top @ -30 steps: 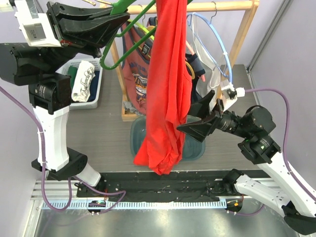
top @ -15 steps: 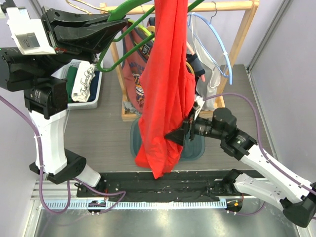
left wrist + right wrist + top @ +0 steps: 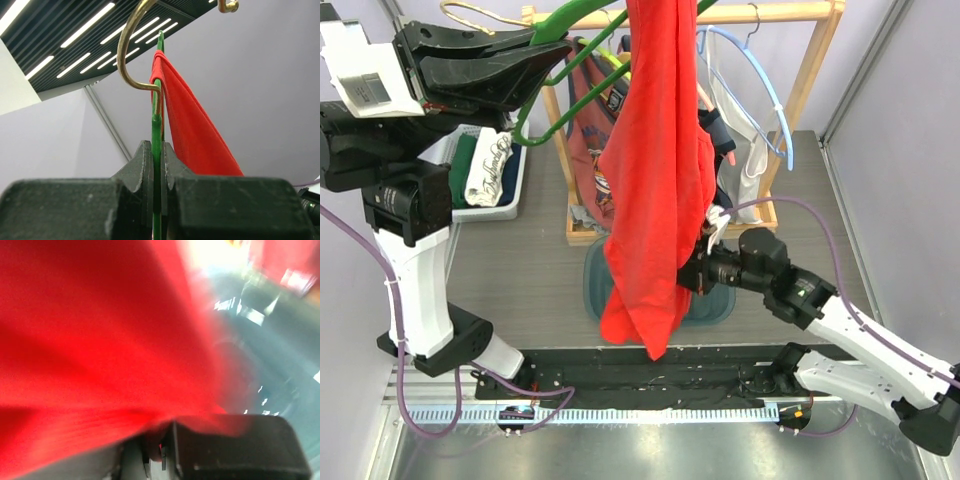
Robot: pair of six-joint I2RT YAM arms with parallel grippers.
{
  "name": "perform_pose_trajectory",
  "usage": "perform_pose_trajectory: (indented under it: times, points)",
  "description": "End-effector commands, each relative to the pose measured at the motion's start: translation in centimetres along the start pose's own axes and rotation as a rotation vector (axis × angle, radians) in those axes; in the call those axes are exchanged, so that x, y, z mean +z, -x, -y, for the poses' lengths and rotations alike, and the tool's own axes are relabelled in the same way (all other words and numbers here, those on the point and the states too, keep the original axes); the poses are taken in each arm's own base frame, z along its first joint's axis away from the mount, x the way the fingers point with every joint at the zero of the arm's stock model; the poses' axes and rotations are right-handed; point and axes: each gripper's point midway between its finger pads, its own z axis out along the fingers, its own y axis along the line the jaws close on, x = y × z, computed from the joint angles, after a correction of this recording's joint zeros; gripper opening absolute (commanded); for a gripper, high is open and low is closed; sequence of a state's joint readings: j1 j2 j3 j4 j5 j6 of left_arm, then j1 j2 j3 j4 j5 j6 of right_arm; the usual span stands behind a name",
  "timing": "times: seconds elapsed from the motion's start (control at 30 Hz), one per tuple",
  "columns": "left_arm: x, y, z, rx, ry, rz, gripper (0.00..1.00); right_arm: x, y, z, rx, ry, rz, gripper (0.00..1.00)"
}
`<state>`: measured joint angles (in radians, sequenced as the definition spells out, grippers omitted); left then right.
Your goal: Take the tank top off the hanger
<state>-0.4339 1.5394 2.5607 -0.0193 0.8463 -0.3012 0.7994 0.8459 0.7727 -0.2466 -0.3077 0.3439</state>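
Note:
A red tank top (image 3: pixel 655 180) hangs long and bunched from a green hanger (image 3: pixel 560 95) held high at the top of the overhead view. My left gripper (image 3: pixel 555 50) is shut on the hanger; in the left wrist view the green hanger (image 3: pixel 157 165) runs up between the closed jaws, the tank top's strap (image 3: pixel 187 120) draped over it beside a brass hook (image 3: pixel 131 55). My right gripper (image 3: pixel 688 272) is shut on the tank top's lower right edge. Red fabric (image 3: pixel 100 340) fills the right wrist view and is drawn into the jaws.
A wooden rack (image 3: pixel 790 60) behind holds a dark red printed garment (image 3: pixel 592 140), a pale blue hanger (image 3: pixel 760 90) and other clothes. A white basket (image 3: pixel 510 185) with folded clothes stands at the back left. A blue-grey tub (image 3: pixel 712 305) sits beneath the tank top.
My right arm has reached left into the hanging tank top and its jaws have gone from open to shut on the fabric. The left arm with the hanger has shifted slightly.

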Motion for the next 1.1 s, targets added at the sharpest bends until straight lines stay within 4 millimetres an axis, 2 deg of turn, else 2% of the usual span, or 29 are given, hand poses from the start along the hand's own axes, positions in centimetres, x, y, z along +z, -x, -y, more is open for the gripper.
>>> perform_pose_trajectory:
  times: [0.0, 0.03, 0.07, 0.13, 0.2, 0.27, 0.37, 0.43, 0.47, 0.5, 0.53, 0.57, 0.6, 0.63, 0.7, 0.73, 0.77, 0.8, 0.97, 1.07]
  points:
    - [-0.4, 3.5, 0.6, 0.082, 0.025, 0.067, 0.00, -3.3, 11.6, -3.5, -0.137, 0.001, 0.304, 0.01]
    - [-0.4, 3.5, 0.7, 0.083, 0.024, 0.065, 0.00, -4.3, 13.9, -4.7, -0.154, 0.019, 0.354, 0.01]
    - [-0.5, 3.6, 0.7, 0.083, 0.026, 0.065, 0.00, -4.8, 15.0, -5.3, -0.159, 0.027, 0.380, 0.01]
    - [-0.5, 3.6, 0.8, 0.087, 0.027, 0.063, 0.00, -5.8, 17.1, -6.4, -0.171, 0.041, 0.427, 0.01]
    - [-0.6, 3.8, 1.0, 0.089, 0.026, 0.061, 0.00, -6.3, 18.1, -6.4, -0.177, 0.018, 0.454, 0.01]
    - [-0.7, 3.8, 1.1, 0.090, 0.027, 0.058, 0.00, -6.2, 17.9, -5.4, -0.173, -0.030, 0.451, 0.01]
    - [-0.9, 3.6, 1.3, 0.084, 0.026, 0.047, 0.00, -5.3, 16.1, -4.0, -0.154, -0.067, 0.404, 0.01]
    - [-1.2, 2.5, 1.4, 0.045, 0.032, 0.010, 0.00, -4.6, 14.4, -2.8, -0.132, -0.098, 0.371, 0.01]
    - [-1.4, 0.6, 1.0, 0.005, 0.041, -0.029, 0.00, -4.3, 13.8, -2.4, -0.122, -0.106, 0.359, 0.01]
    - [-1.9, 0.7, 1.7, -0.003, 0.044, -0.044, 0.00, -3.9, 12.7, -1.7, -0.103, -0.122, 0.340, 0.01]
    - [-2.3, -2.1, 1.3, -0.055, 0.059, -0.100, 0.00, -3.9, 12.2, -1.5, -0.096, -0.125, 0.335, 0.01]
    - [-2.7, -3.3, 1.4, -0.076, 0.068, -0.129, 0.00, -3.7, 11.7, -1.2, -0.085, -0.130, 0.328, 0.01]
    - [-3.6, -3.5, 2.2, -0.072, 0.073, -0.159, 0.00, -3.4, 10.8, -0.7, -0.071, -0.139, 0.312, 0.01]
    - [-4.3, -6.5, 2.1, -0.119, 0.086, -0.219, 0.00, -3.3, 10.3, -0.5, -0.065, -0.141, 0.305, 0.01]
    - [-5.6, -8.3, 2.7, -0.144, 0.103, -0.274, 0.00, -3.1, 9.4, 0.0, -0.051, -0.154, 0.287, 0.01]
    - [-6.2, -8.2, 3.3, -0.127, 0.104, -0.282, 0.00, -3.1, 9.3, 0.1, -0.050, -0.159, 0.286, 0.01]
    - [-6.9, -10.3, 3.2, -0.158, 0.127, -0.320, 0.00, -3.1, 9.2, 0.2, -0.051, -0.164, 0.288, 0.01]
    - [-7.4, -11.1, 3.4, -0.171, 0.132, -0.345, 0.00, -3.1, 9.0, 0.6, -0.050, -0.176, 0.286, 0.01]
    - [-9.2, -14.4, 3.8, -0.188, 0.149, -0.452, 0.00, -3.8, 9.3, 4.0, -0.065, -0.361, 0.334, 0.01]
    - [-9.9, -15.8, 3.7, -0.172, 0.150, -0.507, 0.00, -3.8, 8.7, 5.6, -0.071, -0.429, 0.335, 0.01]
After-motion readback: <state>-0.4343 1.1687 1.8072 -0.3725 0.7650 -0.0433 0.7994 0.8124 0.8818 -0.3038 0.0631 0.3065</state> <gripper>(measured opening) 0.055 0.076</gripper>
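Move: The left gripper already holds the green hanger, whose middle is about 7 cm to its right; the draped red tank top's middle is roughly 13 cm right and 28 cm below. From the right gripper, already pinching the lower cloth, the tank top's middle lies about 6 cm left and 24 cm up, and the hanger's some 10 cm left and 50 cm up. The teal bin sits roughly 15 cm ahead, 4 cm left and 22 cm below the right gripper. Keeping the pinch on the red cloth, sweep the right gripper up about 18 cm, then back down to finish only some 4 cm above its start, edging forward and right while turning clockwise. Ease the left gripper slightly back, then swing the held hanger steeply down about 19 cm and forward towards the right gripper, tipping its upward-slanting fingers nearer level. ##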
